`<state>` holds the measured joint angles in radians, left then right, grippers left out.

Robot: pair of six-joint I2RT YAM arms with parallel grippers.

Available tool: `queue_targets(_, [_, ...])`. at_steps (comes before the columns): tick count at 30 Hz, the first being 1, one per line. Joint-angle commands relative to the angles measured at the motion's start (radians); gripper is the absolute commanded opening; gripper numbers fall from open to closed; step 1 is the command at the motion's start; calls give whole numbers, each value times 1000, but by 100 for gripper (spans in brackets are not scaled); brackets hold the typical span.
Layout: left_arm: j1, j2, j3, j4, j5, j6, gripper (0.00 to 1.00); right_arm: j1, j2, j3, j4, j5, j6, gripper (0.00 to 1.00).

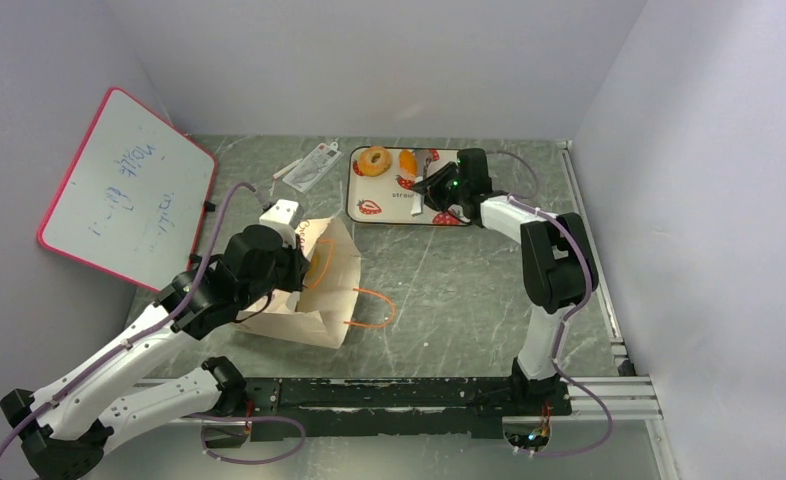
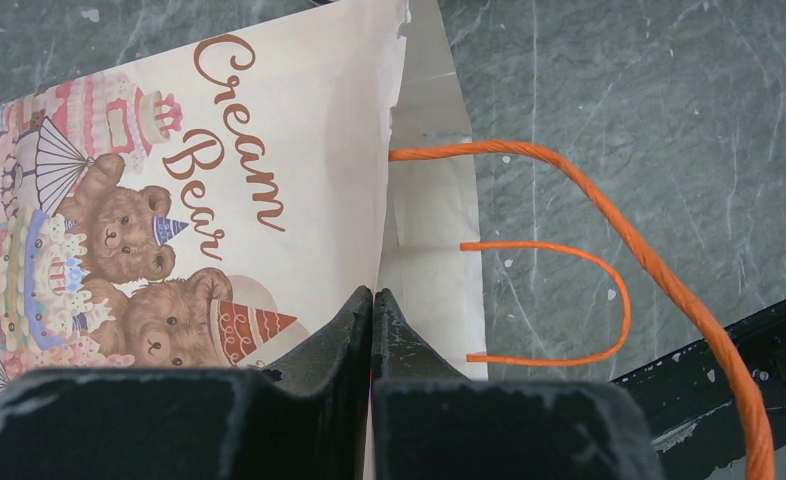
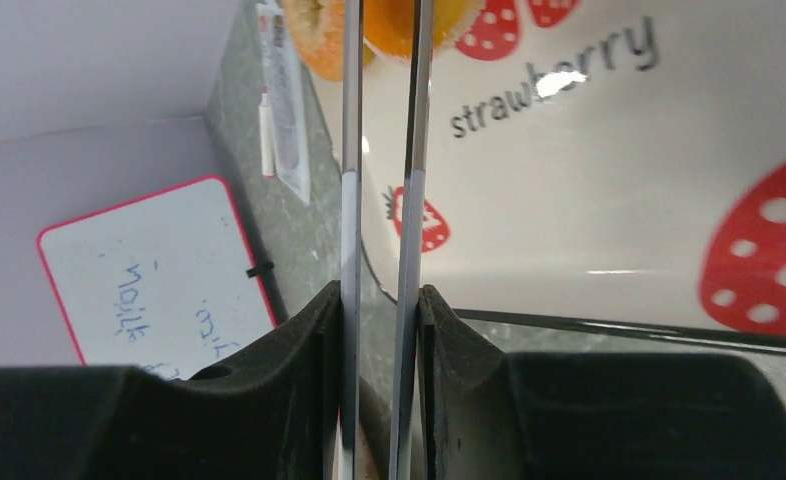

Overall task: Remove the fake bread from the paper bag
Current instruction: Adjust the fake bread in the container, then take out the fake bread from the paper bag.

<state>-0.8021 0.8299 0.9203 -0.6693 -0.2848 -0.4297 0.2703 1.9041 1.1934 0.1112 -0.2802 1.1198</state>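
Note:
The cream paper bag (image 1: 314, 290) lies on the table with its mouth facing right and its orange handles (image 2: 609, 290) spread out. My left gripper (image 2: 372, 293) is shut on the bag's (image 2: 269, 120) edge at the mouth. My right gripper (image 3: 381, 295) is shut on a pair of metal tongs (image 3: 351, 150), reaching over the strawberry tray (image 1: 389, 210). The tongs' blades run up to an orange bun (image 3: 389, 25), which shows between their tips. On the tray lie a ring-shaped bread (image 1: 374, 161) and the orange bun (image 1: 407, 160). The inside of the bag is partly visible.
A pink-framed whiteboard (image 1: 129, 190) leans against the left wall. A clear plastic packet (image 1: 309, 165) lies left of the tray. Walls close in the table on three sides, and a metal rail (image 1: 589, 240) runs along the right edge.

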Motion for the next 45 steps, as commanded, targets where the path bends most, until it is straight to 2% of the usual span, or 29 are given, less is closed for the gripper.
queue_targets(1, [1, 1, 14, 48, 10, 6, 7, 13, 17, 79, 45, -23, 5, 1])
queue_targets(6, [1, -9, 19, 44, 12, 9, 7, 13, -27, 90, 7, 5, -38, 2])
queue_targets(14, [1, -35, 1, 26, 32, 18, 7, 19, -185, 24, -78, 65, -158, 2])
queue_targets(22, [1, 7, -18, 2, 117, 25, 7, 66, -448, -172, -123, 24, -233, 2])
queue_targets(26, [1, 39, -16, -8, 103, 12, 7, 98, -611, -309, -152, -7, -247, 4])
queue_targets(34, [1, 121, -26, 45, 28, -36, 7, 122, -875, -431, -309, -130, -282, 15])
queue_targets(40, [0, 154, -58, 148, 15, -37, 7, 151, -969, -442, -463, -196, -315, 26])
queue_targets(45, [1, 189, -51, 187, -8, -27, 7, 153, -1030, -480, -512, -246, -312, 31])
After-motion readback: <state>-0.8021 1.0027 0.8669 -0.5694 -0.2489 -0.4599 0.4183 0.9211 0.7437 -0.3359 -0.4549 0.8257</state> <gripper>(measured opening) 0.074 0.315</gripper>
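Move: The fake bread being adjusted on the strawberry tray lies about 8 cm ahead of the right hand, 2 cm left and 7 cm below, at the far end of the tongs already gripped there. The bagel lies some 8 cm left of the bread and level with it; the bag's open mouth is roughly 20 cm back from the hand, 18 cm left. From the left hand, pinching the bag's rim, the bread lies some 30 cm ahead and 22 cm right. Away from the fake bread, the right hand first lifts the tongs about 3 cm with a slight nudge forward and left, then draws them back some 25 cm, climbing to about 10 cm, towards the bag, turning about 25 degrees counter-clockwise and tipping up, grip kept. The left hand, still pinching the bag's rim, lowers it about 5 cm, shifting slightly right. ##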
